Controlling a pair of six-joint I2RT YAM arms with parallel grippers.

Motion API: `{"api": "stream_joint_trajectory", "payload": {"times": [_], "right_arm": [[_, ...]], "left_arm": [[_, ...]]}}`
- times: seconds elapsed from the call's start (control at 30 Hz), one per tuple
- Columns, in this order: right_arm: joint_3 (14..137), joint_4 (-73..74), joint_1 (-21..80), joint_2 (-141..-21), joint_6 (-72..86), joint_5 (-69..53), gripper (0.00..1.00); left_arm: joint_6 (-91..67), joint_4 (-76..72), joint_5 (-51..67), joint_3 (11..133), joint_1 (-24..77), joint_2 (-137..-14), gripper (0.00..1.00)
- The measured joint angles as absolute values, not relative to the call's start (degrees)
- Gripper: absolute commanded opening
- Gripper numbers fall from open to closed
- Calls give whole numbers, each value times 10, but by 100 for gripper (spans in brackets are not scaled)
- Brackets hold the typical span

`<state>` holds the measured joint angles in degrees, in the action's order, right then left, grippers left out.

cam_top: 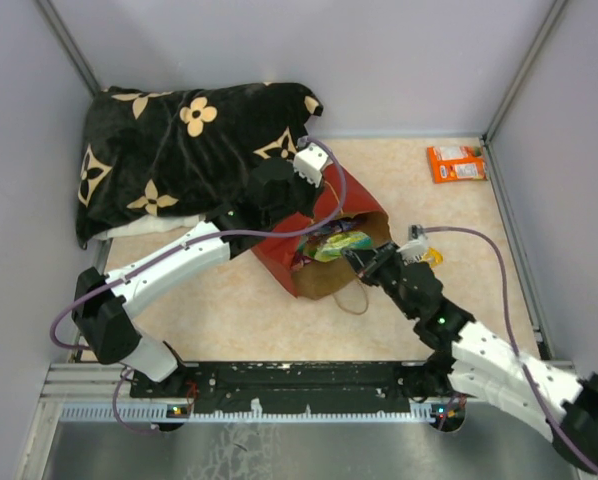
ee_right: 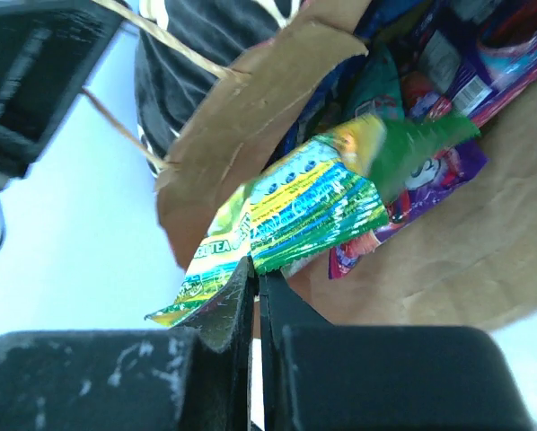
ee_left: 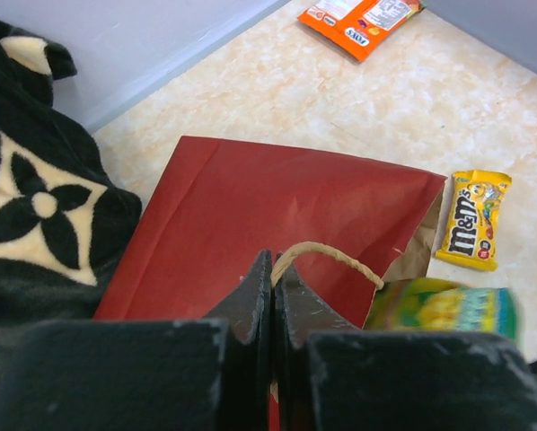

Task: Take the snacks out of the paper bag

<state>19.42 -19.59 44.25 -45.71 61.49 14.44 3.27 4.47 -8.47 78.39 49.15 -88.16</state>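
Note:
The red paper bag [cam_top: 284, 256] lies on its side mid-table, its mouth toward the right arm. My left gripper [ee_left: 275, 269] is shut on the bag's twine handle [ee_left: 327, 254], just above the red side [ee_left: 277, 197]. At the mouth, my right gripper [ee_right: 256, 269] is shut on the lower edge of a green snack packet [ee_right: 304, 202], which sticks out of the bag [cam_top: 337, 243]. More snacks, among them a purple packet [ee_right: 430, 171], lie on the brown inside [ee_right: 484, 242]. A yellow M&M's pack [ee_left: 473, 218] and an orange packet [ee_left: 358, 18] lie on the table outside.
A black flower-patterned pillow [cam_top: 179, 150] fills the back left, touching the left arm. The orange packet [cam_top: 455, 163] is near the back right corner. The M&M's pack [cam_top: 434, 256] lies beside the right wrist. Grey walls close in the back and sides.

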Motion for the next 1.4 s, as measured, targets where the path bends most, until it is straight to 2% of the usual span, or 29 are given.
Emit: {"api": "stream_joint_trajectory", "payload": {"times": [0.13, 0.27, 0.43, 0.6, 0.7, 0.77, 0.83, 0.93, 1.03, 1.27, 1.4], "right_arm": [[220, -6, 442, -307, 587, 166, 0], [269, 149, 442, -239, 559, 180, 0], [355, 288, 442, -220, 514, 207, 0], [460, 330, 442, -247, 444, 281, 0], [547, 326, 437, -328, 387, 332, 0], [625, 314, 387, -415, 347, 321, 0], [683, 293, 291, -485, 336, 271, 0], [755, 254, 85, -599, 357, 153, 0], [806, 224, -23, -721, 381, 103, 0], [946, 213, -41, -1016, 413, -4, 0], [1208, 298, -38, -1232, 430, -63, 0]], "left_arm": [[35, 45, -97, 784, 491, -882, 0], [35, 45, -110, 784, 491, -882, 0], [38, 47, -123, 784, 491, -882, 0], [39, 48, -127, 784, 491, -882, 0], [39, 48, -129, 784, 491, -883, 0], [39, 49, -129, 784, 491, -884, 0], [39, 51, -129, 784, 491, -885, 0], [39, 52, -129, 784, 491, -885, 0], [37, 52, -128, 784, 491, -887, 0], [32, 60, -124, 784, 491, -899, 0], [32, 60, -124, 784, 491, -901, 0]]}}
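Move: The green snack bag is already pinched in the right hand at the paper bag's mouth. Free table for it, just left of the orange snack pack, lies about 36 cm ahead, 22 cm right and 20 cm below; the orange pack itself is some 37 cm ahead and 33 cm right. The M&M's pack is 8 cm ahead and 18 cm right, and the paper bag's middle 14 cm ahead, 6 cm left and 12 cm below. From the left hand the free spot is roughly 26 cm ahead, 26 cm right, 29 cm down. The green snack bag, still pinched in the right hand, is drawn back about 5 cm and rightward away from the paper bag, then lifted some 19 cm. From there it is swept quickly forward about 40 cm and farther right, sinking towards the free table beside the orange snack pack while the wrist tips the fingers down. The left hand keeps its hold at the paper bag's handle, sinking about 2 cm. ##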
